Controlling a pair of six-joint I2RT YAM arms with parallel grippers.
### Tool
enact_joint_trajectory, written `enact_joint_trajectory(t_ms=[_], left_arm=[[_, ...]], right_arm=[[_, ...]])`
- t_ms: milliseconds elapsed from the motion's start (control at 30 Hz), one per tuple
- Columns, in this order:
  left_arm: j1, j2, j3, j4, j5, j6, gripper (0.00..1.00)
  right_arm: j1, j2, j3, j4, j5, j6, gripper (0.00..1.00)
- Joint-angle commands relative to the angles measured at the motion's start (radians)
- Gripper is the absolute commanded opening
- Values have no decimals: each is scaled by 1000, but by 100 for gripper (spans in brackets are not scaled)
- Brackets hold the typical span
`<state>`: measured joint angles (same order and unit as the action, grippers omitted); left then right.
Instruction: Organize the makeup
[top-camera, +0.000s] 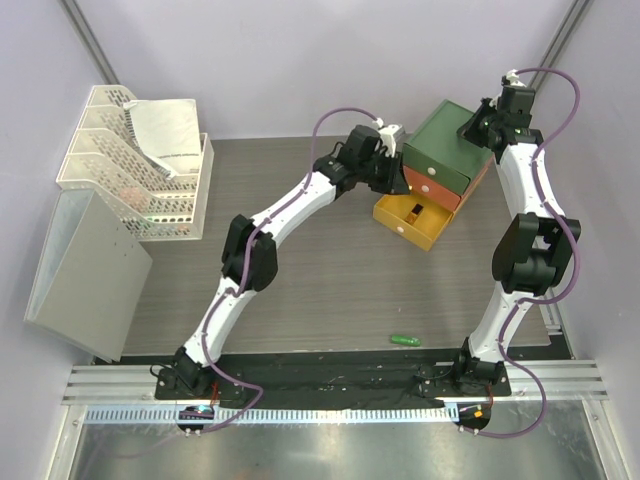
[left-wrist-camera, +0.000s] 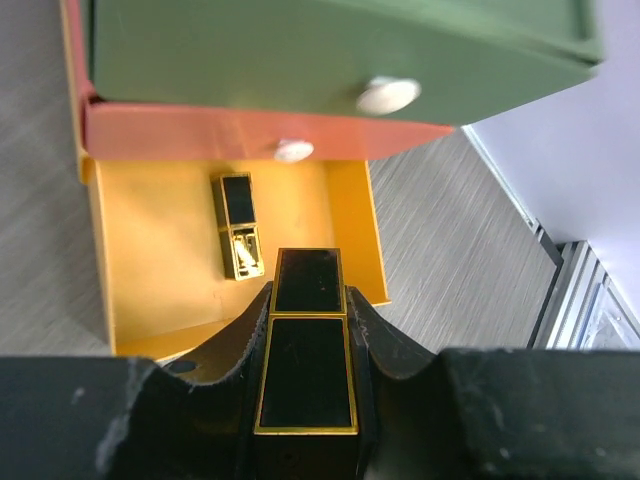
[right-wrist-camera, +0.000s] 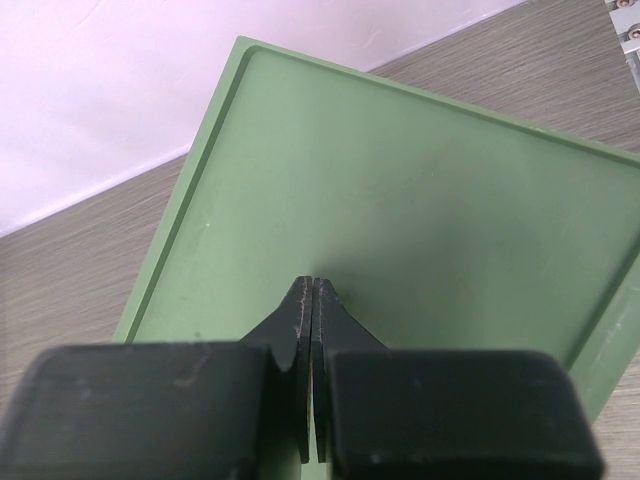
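Observation:
My left gripper (left-wrist-camera: 308, 300) is shut on a black-gold stick (left-wrist-camera: 307, 350), held just above the near edge of the open yellow drawer (left-wrist-camera: 150, 250). A second black-gold stick (left-wrist-camera: 237, 226) lies flat inside that drawer. In the top view the left gripper (top-camera: 392, 165) hovers beside the drawer box (top-camera: 440, 150), over the yellow drawer (top-camera: 405, 228). A green tube (top-camera: 405, 340) lies alone on the table near the front edge. My right gripper (right-wrist-camera: 313, 285) is shut with nothing in it, its tips against the box's green top (right-wrist-camera: 400, 190).
The orange drawer (left-wrist-camera: 200, 130) and green drawer (left-wrist-camera: 300, 60) above the yellow one are pushed in, each with a white knob. White mesh trays (top-camera: 140, 165) and a grey panel (top-camera: 85, 270) stand at the left. The table's right edge meets a metal rail (left-wrist-camera: 575, 300).

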<state>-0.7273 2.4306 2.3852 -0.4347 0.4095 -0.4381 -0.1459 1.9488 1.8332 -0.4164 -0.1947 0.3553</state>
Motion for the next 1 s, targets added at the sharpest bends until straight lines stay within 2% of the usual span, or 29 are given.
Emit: enact_joint_trajectory(t_ms=[0, 67, 167, 267, 300, 367, 400, 500, 833, 967], left_arm=[[-7, 34, 29, 96, 49, -59, 7], [-7, 42, 31, 109, 49, -65, 7], [-9, 53, 32, 126, 49, -74, 13], [-7, 65, 38, 132, 58, -83, 31], [-7, 68, 40, 131, 58, -83, 47], [-7, 70, 43, 125, 67, -80, 59], [-7, 71, 43, 123, 69, -77, 69], [-7, 70, 46, 125, 75, -70, 81], [9, 9, 39, 61, 109, -16, 86], [11, -62, -38, -10, 114, 62, 88]], right_arm=[[12, 124, -92, -320, 23, -24, 1], [12, 125, -92, -320, 21, -22, 1], [12, 127, -89, -318, 21, -22, 1], [12, 128, -84, -320, 23, -22, 1], [12, 130, -84, -320, 23, -22, 1], [12, 130, -83, -320, 23, -24, 1], [12, 130, -81, -320, 23, -24, 1], [12, 130, -83, -320, 23, -24, 1], [12, 130, -66, -321, 28, -26, 1], [12, 130, -63, -320, 28, -24, 1]])
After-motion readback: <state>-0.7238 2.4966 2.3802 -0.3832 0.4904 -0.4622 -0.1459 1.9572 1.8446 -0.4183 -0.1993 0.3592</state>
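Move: The left gripper holds a black-and-gold compact about 16 cm above the open yellow drawer, whose middle is some 4 cm to its right and 1 cm back. Another compact lies in the drawer, roughly 4 cm right and 1 cm forward of the hand, 17 cm down. The green top drawer's middle is some 12 cm right and 8 cm forward, nearly level. From the idle right hand, the yellow drawer is about 12 cm left, 13 cm back and 20 cm below. Lower the left gripper almost straight down, about 4 cm, towards the open yellow drawer, edging a centimetre or so to the right and keeping the wrist nearly steady. Then ease back up by roughly 1 cm and spread the fingers wide, letting go of the black-and-gold compact above the drawer; hover there with them open. ##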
